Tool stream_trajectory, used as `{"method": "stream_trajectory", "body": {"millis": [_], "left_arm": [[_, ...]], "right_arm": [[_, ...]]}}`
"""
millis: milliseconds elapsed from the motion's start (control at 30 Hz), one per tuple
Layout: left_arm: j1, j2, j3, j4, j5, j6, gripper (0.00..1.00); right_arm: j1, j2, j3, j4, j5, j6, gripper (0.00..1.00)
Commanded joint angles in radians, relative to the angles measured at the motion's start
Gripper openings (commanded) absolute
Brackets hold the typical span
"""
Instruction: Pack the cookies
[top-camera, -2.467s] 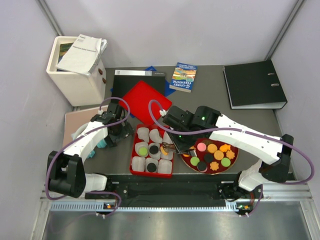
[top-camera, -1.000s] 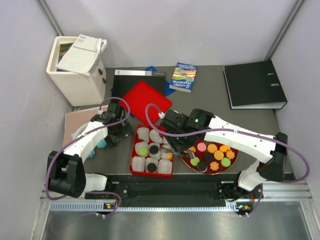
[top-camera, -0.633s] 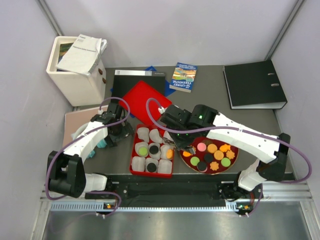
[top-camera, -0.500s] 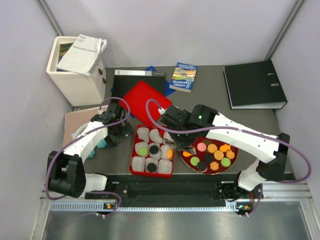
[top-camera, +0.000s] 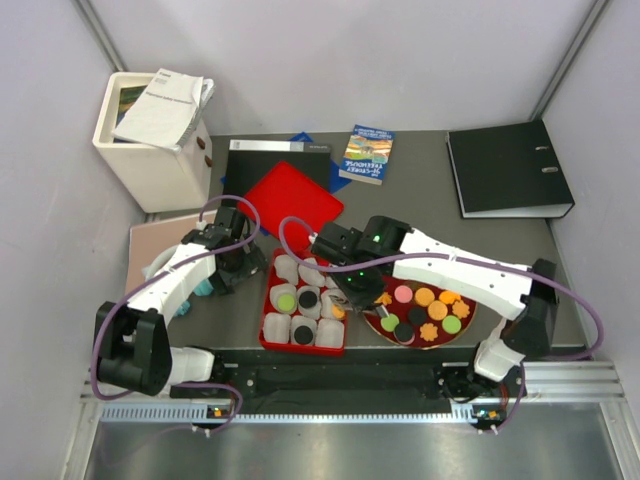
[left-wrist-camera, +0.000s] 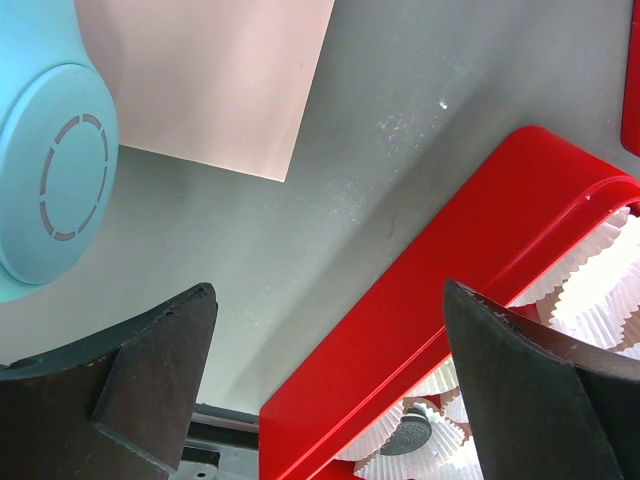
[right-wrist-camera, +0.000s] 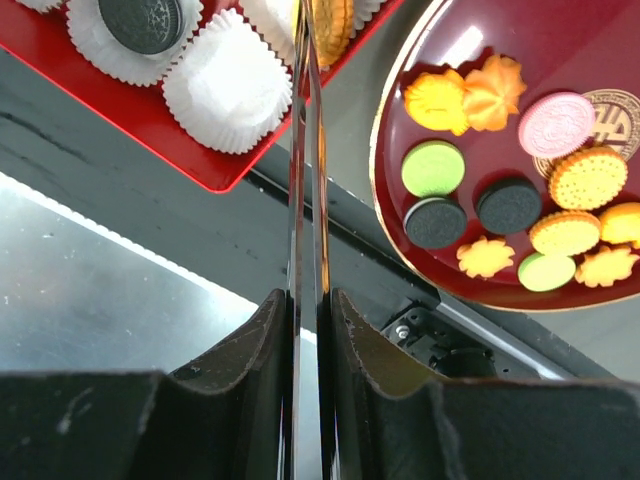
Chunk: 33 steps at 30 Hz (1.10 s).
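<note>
A red box (top-camera: 270, 338) holds white paper liners, some with cookies: a green one (top-camera: 286, 300) and black ones (top-camera: 308, 298). More cookies (top-camera: 437, 310) lie on a dark red round plate (top-camera: 468, 312). My right gripper (right-wrist-camera: 306, 298) is shut on thin metal tongs (right-wrist-camera: 306, 200). The tongs' tips reach an orange cookie (right-wrist-camera: 332, 22) standing on edge in a liner at the box's right side. Whether the tips pinch it is unclear. My left gripper (left-wrist-camera: 330, 300) hangs open over the box's left wall (left-wrist-camera: 420, 330), holding nothing.
The box's red lid (top-camera: 295, 203) lies behind it. A white bin (top-camera: 155, 150), a booklet (top-camera: 366, 154) and a black binder (top-camera: 508, 168) stand farther back. A pink sheet (left-wrist-camera: 210, 80) and a light blue round thing (left-wrist-camera: 50, 170) lie left of the box.
My right arm has come down a little, and its jaws have squeezed the tongs narrower. The left arm has not moved.
</note>
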Motion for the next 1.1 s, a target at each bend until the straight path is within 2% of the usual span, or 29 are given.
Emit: {"method": "stream_trajectory", "body": {"millis": [0, 267, 500, 667, 767, 800, 900, 933, 1033, 1067], "left_arm": [[0.004, -0.017, -0.013, 0.021, -0.002, 0.005, 0.99], [0.004, -0.014, -0.007, 0.018, -0.010, 0.008, 0.99], [0.004, 0.002, 0.013, 0.012, -0.007, 0.008, 0.99], [0.003, 0.010, 0.019, 0.014, 0.001, 0.005, 0.99], [0.003, 0.013, 0.024, 0.014, 0.005, 0.003, 0.99], [0.004, 0.013, 0.024, 0.018, 0.010, 0.003, 0.99], [0.004, 0.019, 0.025, 0.029, 0.025, 0.011, 0.99], [0.006, 0.022, 0.031, 0.035, 0.031, 0.028, 0.99], [0.006, 0.058, 0.070, 0.035, 0.065, 0.051, 0.99], [0.006, 0.064, 0.076, 0.040, 0.074, 0.054, 0.99]], "right_arm": [[0.010, 0.047, 0.008, -0.016, -0.022, -0.030, 0.16], [0.011, 0.053, 0.069, 0.005, 0.024, -0.045, 0.16], [0.007, -0.037, 0.177, 0.008, 0.195, 0.016, 0.16], [-0.077, -0.154, 0.113, 0.053, 0.246, 0.076, 0.16], [-0.199, -0.218, 0.050, 0.066, 0.275, 0.078, 0.16], [-0.299, -0.246, 0.016, 0.072, 0.271, 0.062, 0.15], [-0.479, -0.270, -0.070, 0.161, 0.219, 0.004, 0.15], [-0.597, -0.263, -0.090, 0.189, 0.199, -0.010, 0.15], [-0.795, -0.181, -0.124, 0.327, 0.122, -0.051, 0.15], [-0.826, -0.147, -0.118, 0.391, 0.080, -0.056, 0.14]]}}
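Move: The closed tongs in the right hand reach for the orange cookie in the red box's right-hand middle cup, about 5 cm ahead, 5 cm left and 15 cm below that hand. The empty front cup is roughly level with the hand and 7 cm left, the black cookie in the centre cup 7 cm ahead and 12 cm left. The plate's middle is 9 cm ahead and 12 cm right. From the idle left hand the orange cookie lies some 22 cm right, 8 cm back and 4 cm lower. Down first: the right hand dips about 2 cm with the tongs still squeezed shut, pushing their tips at the orange cookie in its cup. It then lifts clear of the box and sweeps fast forward and right, some 15 cm each way, to above the far part of the plate, turning about 40 degrees clockwise and swinging the tips forward. ##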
